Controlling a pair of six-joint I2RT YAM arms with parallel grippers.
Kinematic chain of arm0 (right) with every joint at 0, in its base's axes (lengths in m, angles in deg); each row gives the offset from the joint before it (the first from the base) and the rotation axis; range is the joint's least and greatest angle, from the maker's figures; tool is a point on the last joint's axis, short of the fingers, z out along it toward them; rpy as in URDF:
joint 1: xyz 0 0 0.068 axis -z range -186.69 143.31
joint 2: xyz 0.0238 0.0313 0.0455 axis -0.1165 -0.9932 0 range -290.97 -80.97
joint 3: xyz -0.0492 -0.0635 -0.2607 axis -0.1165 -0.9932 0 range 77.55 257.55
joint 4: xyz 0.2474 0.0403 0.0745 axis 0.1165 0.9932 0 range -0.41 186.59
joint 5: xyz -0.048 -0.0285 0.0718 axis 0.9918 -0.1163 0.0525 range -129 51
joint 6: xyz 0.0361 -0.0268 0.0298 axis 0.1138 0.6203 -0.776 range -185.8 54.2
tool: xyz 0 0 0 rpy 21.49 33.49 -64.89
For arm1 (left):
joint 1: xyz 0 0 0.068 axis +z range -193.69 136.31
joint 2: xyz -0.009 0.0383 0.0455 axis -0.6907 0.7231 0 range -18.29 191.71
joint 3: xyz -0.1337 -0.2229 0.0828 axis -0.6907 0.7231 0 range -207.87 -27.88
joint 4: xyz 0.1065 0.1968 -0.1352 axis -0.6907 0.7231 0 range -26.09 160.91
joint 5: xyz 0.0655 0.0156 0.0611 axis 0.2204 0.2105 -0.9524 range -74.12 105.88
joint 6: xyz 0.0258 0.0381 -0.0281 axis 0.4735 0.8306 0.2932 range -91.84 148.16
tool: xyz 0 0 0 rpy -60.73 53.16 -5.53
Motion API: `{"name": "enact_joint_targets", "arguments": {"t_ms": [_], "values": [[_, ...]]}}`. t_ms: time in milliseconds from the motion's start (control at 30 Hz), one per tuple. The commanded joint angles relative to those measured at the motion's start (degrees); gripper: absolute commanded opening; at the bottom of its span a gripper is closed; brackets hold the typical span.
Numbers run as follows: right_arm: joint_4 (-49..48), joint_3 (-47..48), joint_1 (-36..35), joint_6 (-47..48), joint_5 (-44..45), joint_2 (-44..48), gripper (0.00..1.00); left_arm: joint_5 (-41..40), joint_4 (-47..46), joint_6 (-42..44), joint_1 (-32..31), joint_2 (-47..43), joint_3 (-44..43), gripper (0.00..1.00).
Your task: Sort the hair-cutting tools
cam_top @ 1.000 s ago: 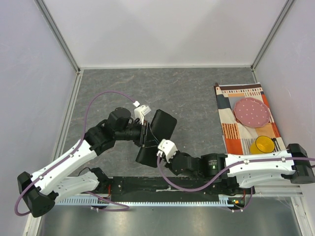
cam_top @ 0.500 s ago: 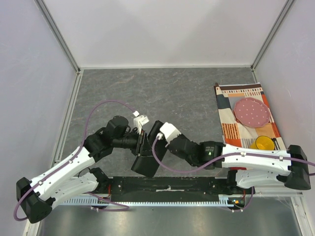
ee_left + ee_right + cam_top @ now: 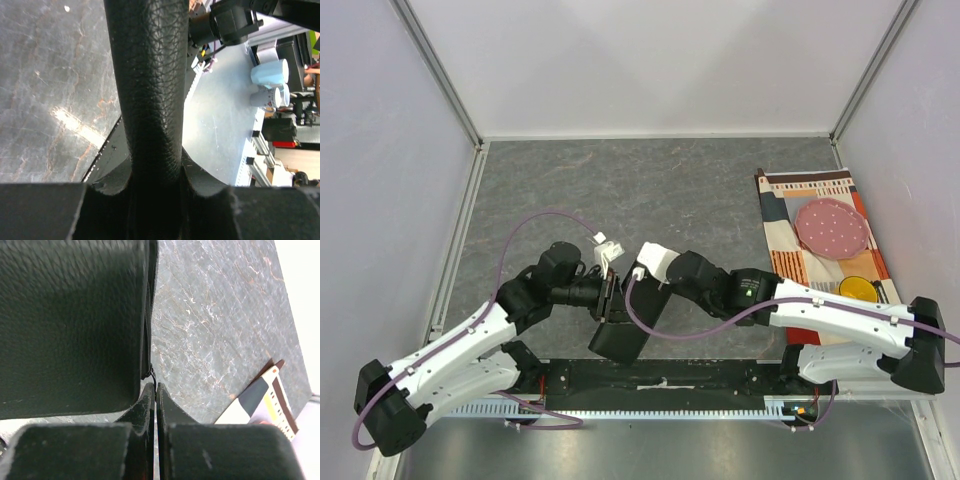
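Note:
A black leather-like pouch (image 3: 620, 338) hangs above the table's near middle, closed into a flat rectangle. My left gripper (image 3: 611, 296) is shut on it; in the left wrist view the pouch (image 3: 150, 75) fills the gap between the jaws of the left gripper (image 3: 155, 175). My right gripper (image 3: 681, 269) is at the pouch's upper right edge, shut. In the right wrist view the right gripper (image 3: 156, 388) has its tips together right beside the pouch (image 3: 70, 320). A thin black strand from the pouch edge reaches them; whether it is pinched I cannot tell. The hair-cutting tools are hidden.
A patterned cloth (image 3: 790, 250) lies at the right with a pink dotted plate (image 3: 831, 228) and a yellow cup (image 3: 860, 290) on it. Its corner (image 3: 270, 395) shows in the right wrist view. White walls close three sides. A black strip (image 3: 660, 378) runs along the near edge.
The left gripper brought the pouch down and nearer. The right gripper rose from below the pouch to its upper right edge. Both stayed shut.

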Motion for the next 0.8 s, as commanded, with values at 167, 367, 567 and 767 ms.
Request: {"name": "enact_joint_targets", "arguments": {"t_ms": [167,367,567,767], "values": [[-0.4,5.5,2.6,28.6,-7.8,0.6,0.00,16.5,-0.5,0.9,-1.4,1.1,0.9,0.02],[1.3,9.6,3.4,38.0,-15.0,-1.3,0.00,17.5,-1.2,0.4,-1.6,2.3,1.3,0.02],[2.3,17.2,3.5,43.0,-21.2,-6.9,0.00,17.9,-2.0,0.3,-1.9,4.1,1.2,0.02],[4.7,25.0,3.6,46.9,-30.3,-13.7,0.00,18.6,-4.3,-0.8,-2.2,6.7,1.3,0.02]]}}
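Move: The right fingers already hold the zip pull at the black case's far edge, near its right-hand corner. The far left corner, where the pull is being taken, lies about 6 cm to their left, 1 cm ahead and 2 cm higher; the case's middle is some 9 cm back and 5 cm left, about 2 cm lower. From the left hand, which grips the case's left side, the pull lies about 9 cm ahead, 7 cm right and slightly above. Leftward and upward, about 5 cm in all, the right hand draws the zip pull along the case's far edge towards its far left corner, keeping its pinch. It first swings counter-clockwise almost on the spot, then travels while still turning, some 40 degrees altogether. The left hand keeps its grip and eases the case back about 2.5 cm and slightly down, tilting a little. ##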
